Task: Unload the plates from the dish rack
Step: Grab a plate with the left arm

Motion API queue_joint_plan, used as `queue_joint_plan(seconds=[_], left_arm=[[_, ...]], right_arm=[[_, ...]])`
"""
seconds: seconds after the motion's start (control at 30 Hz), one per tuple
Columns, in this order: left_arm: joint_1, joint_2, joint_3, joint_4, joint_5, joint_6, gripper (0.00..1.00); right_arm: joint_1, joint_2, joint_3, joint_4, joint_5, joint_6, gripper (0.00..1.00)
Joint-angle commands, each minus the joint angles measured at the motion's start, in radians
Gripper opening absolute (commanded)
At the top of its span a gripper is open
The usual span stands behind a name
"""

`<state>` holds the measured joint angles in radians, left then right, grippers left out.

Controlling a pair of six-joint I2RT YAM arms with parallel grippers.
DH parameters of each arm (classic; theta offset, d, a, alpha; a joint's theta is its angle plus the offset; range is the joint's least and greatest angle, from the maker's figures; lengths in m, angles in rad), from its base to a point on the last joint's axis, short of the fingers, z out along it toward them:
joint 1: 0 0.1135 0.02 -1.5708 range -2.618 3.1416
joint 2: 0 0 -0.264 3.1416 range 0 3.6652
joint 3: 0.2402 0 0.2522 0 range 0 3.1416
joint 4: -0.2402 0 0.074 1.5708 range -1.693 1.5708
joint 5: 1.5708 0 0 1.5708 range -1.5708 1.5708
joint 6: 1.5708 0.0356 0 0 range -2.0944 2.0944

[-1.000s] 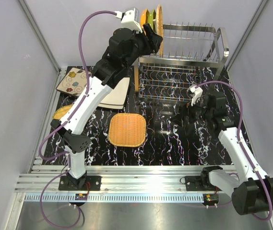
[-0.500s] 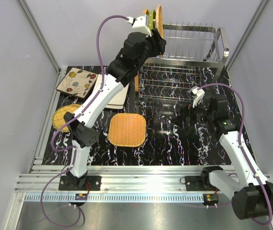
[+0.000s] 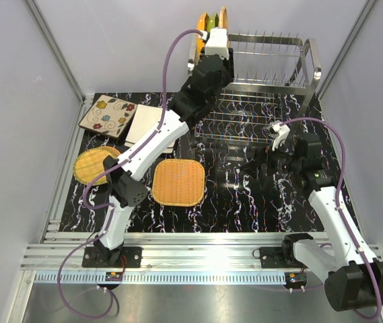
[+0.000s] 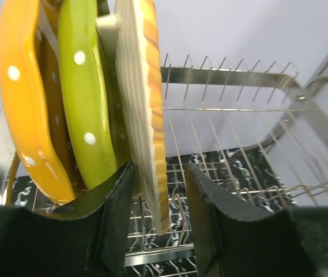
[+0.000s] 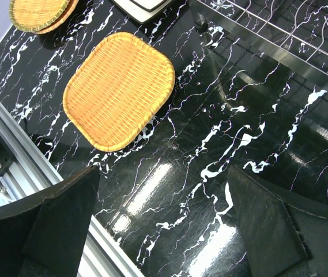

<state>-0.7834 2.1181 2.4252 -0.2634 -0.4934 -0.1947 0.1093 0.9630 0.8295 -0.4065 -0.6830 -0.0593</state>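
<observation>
Three plates stand upright at the left end of the dish rack's (image 3: 272, 74) top tier: an orange dotted one (image 4: 22, 104), a green dotted one (image 4: 83, 98) and a ribbed wicker one (image 4: 146, 115). My left gripper (image 4: 158, 173) is open and straddles the wicker plate's lower edge. Its left finger lies close against the plate and a gap shows on the right. Over the table in front of the rack, my right gripper (image 5: 164, 173) hangs wide open with nothing in it.
On the black marbled table lie a floral square plate (image 3: 107, 114), a white square plate (image 3: 144, 124), a round wicker plate (image 3: 93, 165) and a rounded-square wicker plate (image 3: 178, 182). The rack's lower tier (image 3: 238, 118) holds no plates.
My left arm has come down a little at the rack's top tier, and its jaws have narrowed around the wicker plate. The right arm has barely moved.
</observation>
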Motion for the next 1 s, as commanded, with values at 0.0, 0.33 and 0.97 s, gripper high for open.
queue_joint_plan(seconds=[0.0, 0.33, 0.97], left_arm=[[-0.017, 0.022, 0.043, 0.107, -0.129, 0.124, 0.43], [-0.037, 0.049, 0.083, 0.260, -0.182, 0.325, 0.06], [-0.040, 0.048, 0.104, 0.590, -0.096, 0.452, 0.00]], right_arm=[[-0.010, -0.026, -0.006, 0.046, -0.020, 0.029, 1.00], [-0.014, -0.037, -0.015, 0.054, -0.024, 0.052, 1.00], [-0.019, -0.049, -0.035, 0.078, -0.033, 0.081, 1.00]])
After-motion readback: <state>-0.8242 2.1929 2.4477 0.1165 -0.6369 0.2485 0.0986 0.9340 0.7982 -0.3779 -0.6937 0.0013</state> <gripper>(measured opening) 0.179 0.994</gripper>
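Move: The wicker plate stands on edge in the rack, its lower near rim already between the left hand's half-open fingers; its middle lies some 8 cm ahead, level left-right and about 7 cm higher. Beside it, the green plate's middle is about 8 cm ahead and 3 cm left, the orange one's as far ahead and 6 cm left, both about 6 cm up. From the right hand the wicker plate is roughly 30 cm ahead, 9 cm left and 29 cm up. Dipping about 1 cm and easing 1 cm forward, the left hand closes its fingers and pinches the near rim of the wicker plate while rolling its left side up some 10 degrees. Then it lifts about 5 cm almost straight up, keeping the pinch, the fingers tipping upward and turning a little counter-clockwise. ##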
